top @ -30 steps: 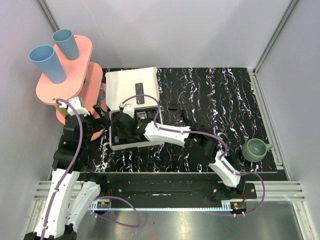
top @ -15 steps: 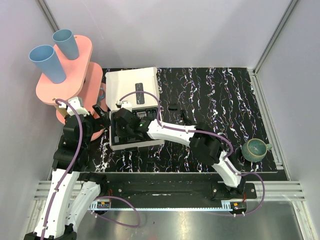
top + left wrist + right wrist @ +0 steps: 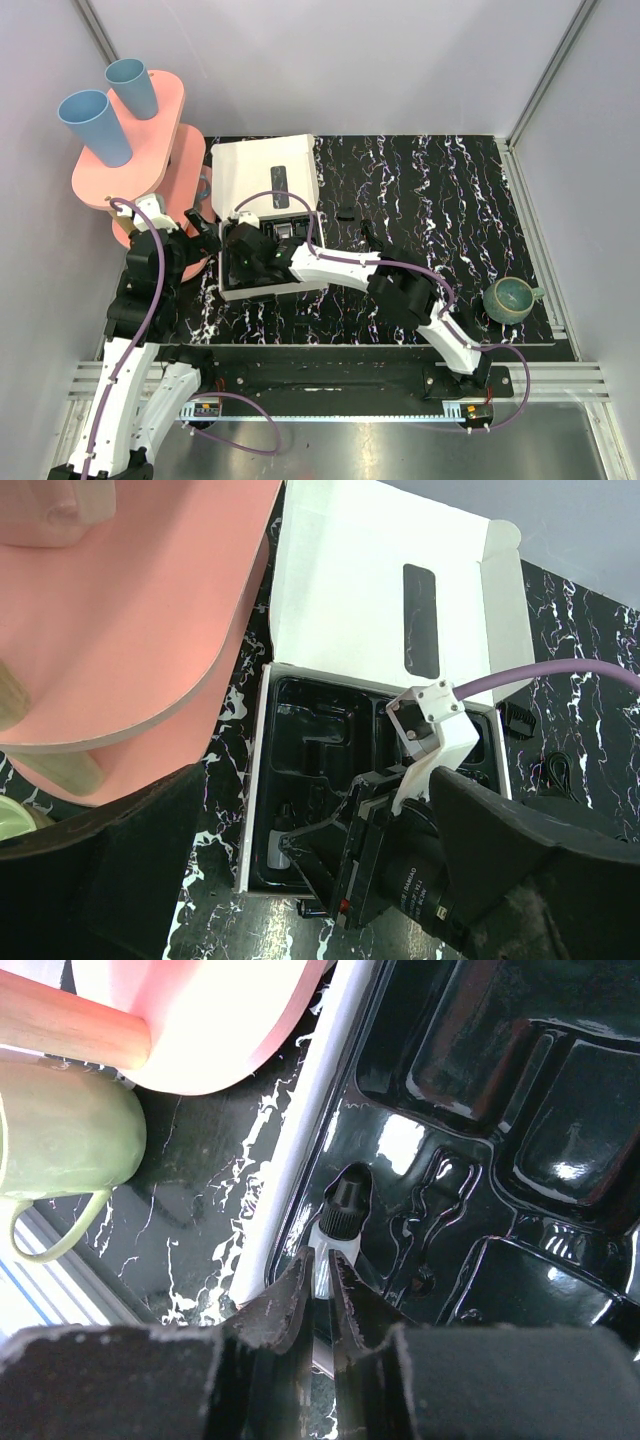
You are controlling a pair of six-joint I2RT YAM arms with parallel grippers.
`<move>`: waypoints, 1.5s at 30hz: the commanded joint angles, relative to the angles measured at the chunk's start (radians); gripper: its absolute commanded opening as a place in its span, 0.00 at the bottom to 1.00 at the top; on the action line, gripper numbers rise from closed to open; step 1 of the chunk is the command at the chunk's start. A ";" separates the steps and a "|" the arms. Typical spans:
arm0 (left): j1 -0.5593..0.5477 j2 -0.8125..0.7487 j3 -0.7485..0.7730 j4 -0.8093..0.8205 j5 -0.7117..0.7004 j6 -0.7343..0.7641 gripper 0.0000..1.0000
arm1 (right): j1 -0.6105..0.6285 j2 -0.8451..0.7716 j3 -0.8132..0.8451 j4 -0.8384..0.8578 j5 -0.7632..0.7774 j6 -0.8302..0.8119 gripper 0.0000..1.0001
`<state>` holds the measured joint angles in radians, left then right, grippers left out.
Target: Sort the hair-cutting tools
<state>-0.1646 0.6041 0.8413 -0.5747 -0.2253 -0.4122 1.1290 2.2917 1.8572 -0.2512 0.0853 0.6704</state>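
My right gripper [image 3: 238,270] reaches into the black moulded tray [image 3: 560,1140] of the white box [image 3: 262,168]. Its jaws are shut just above a small clear bottle with a black cap [image 3: 340,1222], which lies in the tray's near left slot; the bottle [image 3: 281,846] also shows in the left wrist view. A small black comb guard and a coiled black cable lie on the marbled table right of the box, both also seen from the left wrist [image 3: 515,718]. My left gripper [image 3: 310,880] hangs open left of the box, holding nothing. No clipper shows.
A pink two-tier stand [image 3: 150,130] with two blue cups [image 3: 95,125] rises at the far left. A green mug [image 3: 60,1150] sits under it beside the box. A dark teal mug [image 3: 508,298] stands near the table's right edge.
The right gripper's jaws have narrowed above the small bottle in the tray, and the arm shifted slightly. The left arm has not moved.
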 commanded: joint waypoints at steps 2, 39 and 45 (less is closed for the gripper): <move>0.005 -0.006 0.004 0.036 -0.026 -0.004 0.99 | -0.012 0.026 0.000 0.029 -0.007 -0.005 0.18; 0.005 0.016 -0.010 0.067 0.035 0.007 0.99 | -0.191 -0.446 -0.291 -0.233 0.200 -0.014 0.55; 0.005 0.065 -0.008 0.088 0.179 0.030 0.99 | -0.325 -0.581 -0.472 -0.322 0.251 -0.078 0.64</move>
<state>-0.1642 0.6331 0.8330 -0.5556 -0.1581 -0.4095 0.8612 1.7679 1.4647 -0.4725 0.2600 0.6460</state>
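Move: The right fingertips, nearly shut, are already at the little oil bottle in the tray's near left pocket, its middle about 1 cm ahead and 1 cm below. From this hand the clipper in the tray lies some 13 cm right and 7 cm ahead, the small black guard outside the box about 26 cm right and 16 cm ahead, and the coiled cable roughly 33 cm right and 10 cm ahead. From the left hand the bottle is about 6 cm right, 1 cm back and 19 cm below. Still against the oil bottle, the right fingertips press about 1 cm down while nudging forward and left, to seat it in its pocket. The fingers then open to over half and come free; the hand lifts some 8 cm and sweeps quickly right, about 20 cm and a little forward, over the tray towards the coiled cable, turning some 20 degrees clockwise. ##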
